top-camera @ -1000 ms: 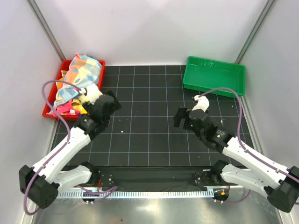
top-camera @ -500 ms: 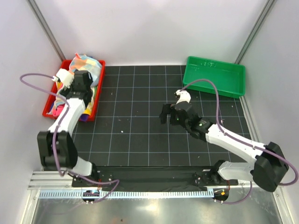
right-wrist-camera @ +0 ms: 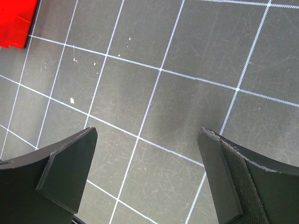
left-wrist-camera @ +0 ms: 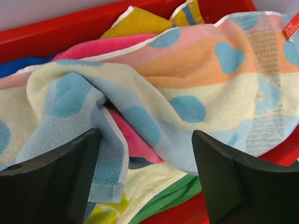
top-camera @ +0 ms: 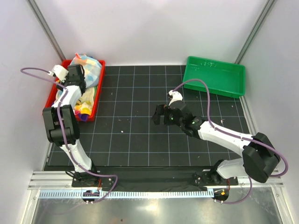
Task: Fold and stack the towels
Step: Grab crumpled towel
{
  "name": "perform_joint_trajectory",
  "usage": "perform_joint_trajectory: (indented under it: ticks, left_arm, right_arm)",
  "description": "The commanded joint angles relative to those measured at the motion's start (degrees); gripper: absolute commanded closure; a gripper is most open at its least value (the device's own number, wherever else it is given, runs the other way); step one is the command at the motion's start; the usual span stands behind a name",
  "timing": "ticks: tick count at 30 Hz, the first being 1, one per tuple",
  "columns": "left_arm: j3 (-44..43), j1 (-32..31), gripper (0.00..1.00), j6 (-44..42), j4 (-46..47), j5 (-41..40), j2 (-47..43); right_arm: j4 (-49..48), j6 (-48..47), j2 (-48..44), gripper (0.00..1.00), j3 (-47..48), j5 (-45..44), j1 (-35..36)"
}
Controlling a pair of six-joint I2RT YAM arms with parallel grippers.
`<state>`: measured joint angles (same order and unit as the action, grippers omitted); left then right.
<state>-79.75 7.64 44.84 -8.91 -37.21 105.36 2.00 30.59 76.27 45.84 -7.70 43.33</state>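
The towels lie crumpled in a heap (top-camera: 88,66) inside the red tray (top-camera: 96,95) at the back left. Up close, the pastel patchwork towel (left-wrist-camera: 187,93) lies on top, over a pink one (left-wrist-camera: 135,135), a green one (left-wrist-camera: 173,196), a yellow one (left-wrist-camera: 135,21) and a dark blue one (left-wrist-camera: 18,65). My left gripper (top-camera: 76,77) hangs open just above this heap, its jaws (left-wrist-camera: 145,140) either side of a patchwork fold and holding nothing. My right gripper (top-camera: 160,115) is open and empty (right-wrist-camera: 147,135) over the bare mat at the middle.
An empty green tray (top-camera: 214,77) sits at the back right. The black grid mat (top-camera: 135,135) covers the table between the trays. A corner of the red tray (right-wrist-camera: 14,23) shows at the upper left of the right wrist view. White walls stand close on both sides.
My left arm has swung from the mat out over the red tray and down to the towels. The right gripper has moved left toward the mat's middle. Both stayed open.
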Motion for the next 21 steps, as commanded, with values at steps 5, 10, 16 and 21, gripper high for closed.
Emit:
perform_joint_trajectory:
  ticks: [5, 10, 16, 21]
  left_arm:
    - [-2.4, 1.2, 0.28, 3.5, -1.9, -1.4, 1.8]
    - [-2.4, 1.2, 0.43, 4.6, -3.5, -2.2, 1.8]
    - [-2.6, 1.2, 0.59, 5.2, -6.2, -3.8, 1.6]
    - [-2.3, 1.3, 0.72, 6.3, -7.5, -3.7, 1.3]
  right_arm:
    - [-3.1, 0.2, -1.8, 0.0, 0.3, -0.6, 0.1]
    - [-2.5, 0.2, -1.7, 0.0, 0.3, -1.1, 0.1]
    - [-2.5, 0.3, -1.8, 0.0, 0.1, -1.6, 0.1]
    - [-2.4, 0.2, -1.8, 0.0, 0.1, -1.8, 0.1]
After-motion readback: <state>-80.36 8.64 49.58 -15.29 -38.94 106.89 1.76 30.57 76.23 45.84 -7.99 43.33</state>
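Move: The left hand hangs open in the red bin, with the crumpled dotted towel's light-blue fold about 3 cm below its hand point, 2 cm back and 1 cm left. A yellow cloth by the bin's left wall lies some 3 cm ahead of the hand and 7 cm to its left; the pale yellow towel is roughly 8 cm back and 8 cm right. From the right hand, the fold is about 19 cm ahead, 53 cm left and near level. The left fingers close around the light-blue fold of the crumpled towel, going from nearly wide open to about a third open, with the cloth gathered between the tips. Meanwhile the hand sinks about 2.5 cm into the heap and eases some 1.5 cm back and slightly left towards the fold, the wrist turning only about 5 degrees. ##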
